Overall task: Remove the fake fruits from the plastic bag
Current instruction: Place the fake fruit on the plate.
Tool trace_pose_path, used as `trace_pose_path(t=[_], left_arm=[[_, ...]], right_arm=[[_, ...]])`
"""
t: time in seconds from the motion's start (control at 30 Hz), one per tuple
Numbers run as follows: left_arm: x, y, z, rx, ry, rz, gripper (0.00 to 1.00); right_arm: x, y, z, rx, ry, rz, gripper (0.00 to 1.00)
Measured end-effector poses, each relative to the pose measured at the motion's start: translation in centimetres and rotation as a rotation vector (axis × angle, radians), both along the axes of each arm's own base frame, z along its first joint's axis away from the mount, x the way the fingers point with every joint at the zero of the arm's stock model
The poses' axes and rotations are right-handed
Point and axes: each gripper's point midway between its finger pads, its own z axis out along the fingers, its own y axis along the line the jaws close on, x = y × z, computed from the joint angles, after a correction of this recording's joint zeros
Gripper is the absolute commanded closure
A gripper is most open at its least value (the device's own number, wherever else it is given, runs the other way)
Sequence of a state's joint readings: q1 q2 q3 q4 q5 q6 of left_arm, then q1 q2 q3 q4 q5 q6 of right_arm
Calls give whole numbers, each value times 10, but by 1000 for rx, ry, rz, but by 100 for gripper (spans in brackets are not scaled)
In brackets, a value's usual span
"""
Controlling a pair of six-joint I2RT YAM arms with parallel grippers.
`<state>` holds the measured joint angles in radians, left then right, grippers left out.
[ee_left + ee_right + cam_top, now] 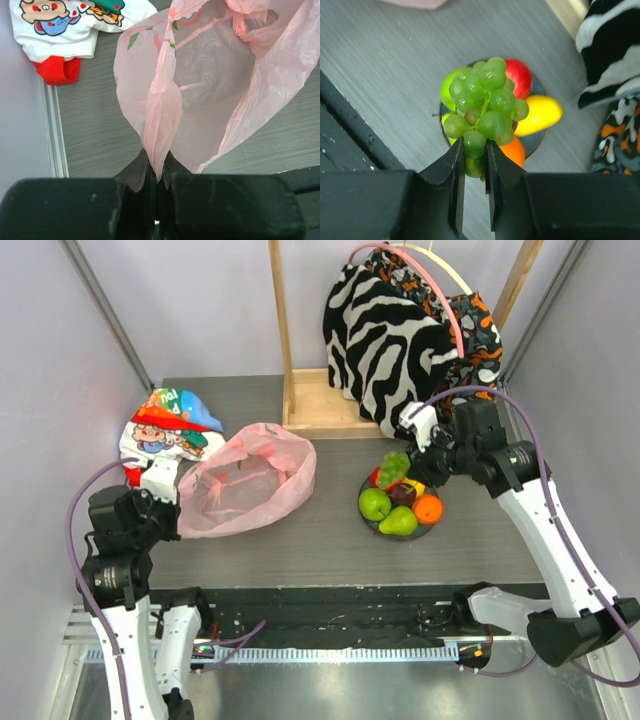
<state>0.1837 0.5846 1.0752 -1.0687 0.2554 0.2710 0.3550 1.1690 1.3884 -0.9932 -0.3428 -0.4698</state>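
Note:
The pink plastic bag (245, 480) lies open on the table's left side, and my left gripper (180, 508) is shut on its near edge. In the left wrist view a gathered fold of the bag (162, 105) runs into the closed left gripper (159, 167), and no fruit shows inside. My right gripper (475, 150) is shut on a green grape bunch (485, 100), held just above a dark plate (537, 142). On the plate sit a green apple (374, 504), green pear (399, 523), orange (428, 508), red apple (520, 77) and a yellow piece (540, 115).
A cartoon-printed white garment (165, 430) lies behind the pink bag at the left wall. A wooden rack (320, 410) stands at the back, with zebra-striped cloth (385, 340) hanging just behind the right arm. A black strip runs along the near edge.

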Motion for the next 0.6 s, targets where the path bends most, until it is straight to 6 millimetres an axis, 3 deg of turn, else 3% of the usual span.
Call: trace_pose_path(t=[0.1,0.3,0.6], left_arm=[[0,-1,0,-6,0,-3,100],[0,-2,0,-8,-1,-7,100],[0,-3,0,-10,-2,-11,100]], right_arm=[[-11,-14,-16,-7,40,-16,99],[-13,-19,-45,-3,138,-19,98],[-4,-19,-60,45,202,-27,95]])
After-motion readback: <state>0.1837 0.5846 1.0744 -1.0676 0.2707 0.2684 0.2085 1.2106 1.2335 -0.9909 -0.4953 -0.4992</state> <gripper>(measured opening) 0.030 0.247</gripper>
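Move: The right hand, holding the green grapes, has the plate some 20 cm below it, its middle about 3 cm to the left. On the plate, the red apple lies about 5 cm ahead and 5 cm left of the hand, the yellow mango about 4 cm ahead and 3 cm right, the orange about 2 cm back and 3 cm right. From the left hand, the plate is about 52 cm right, 9 cm ahead and 20 cm lower. The right hand lowers the held grapes about 6 cm towards the plate's fruit, drifting slightly right and tipping down. ##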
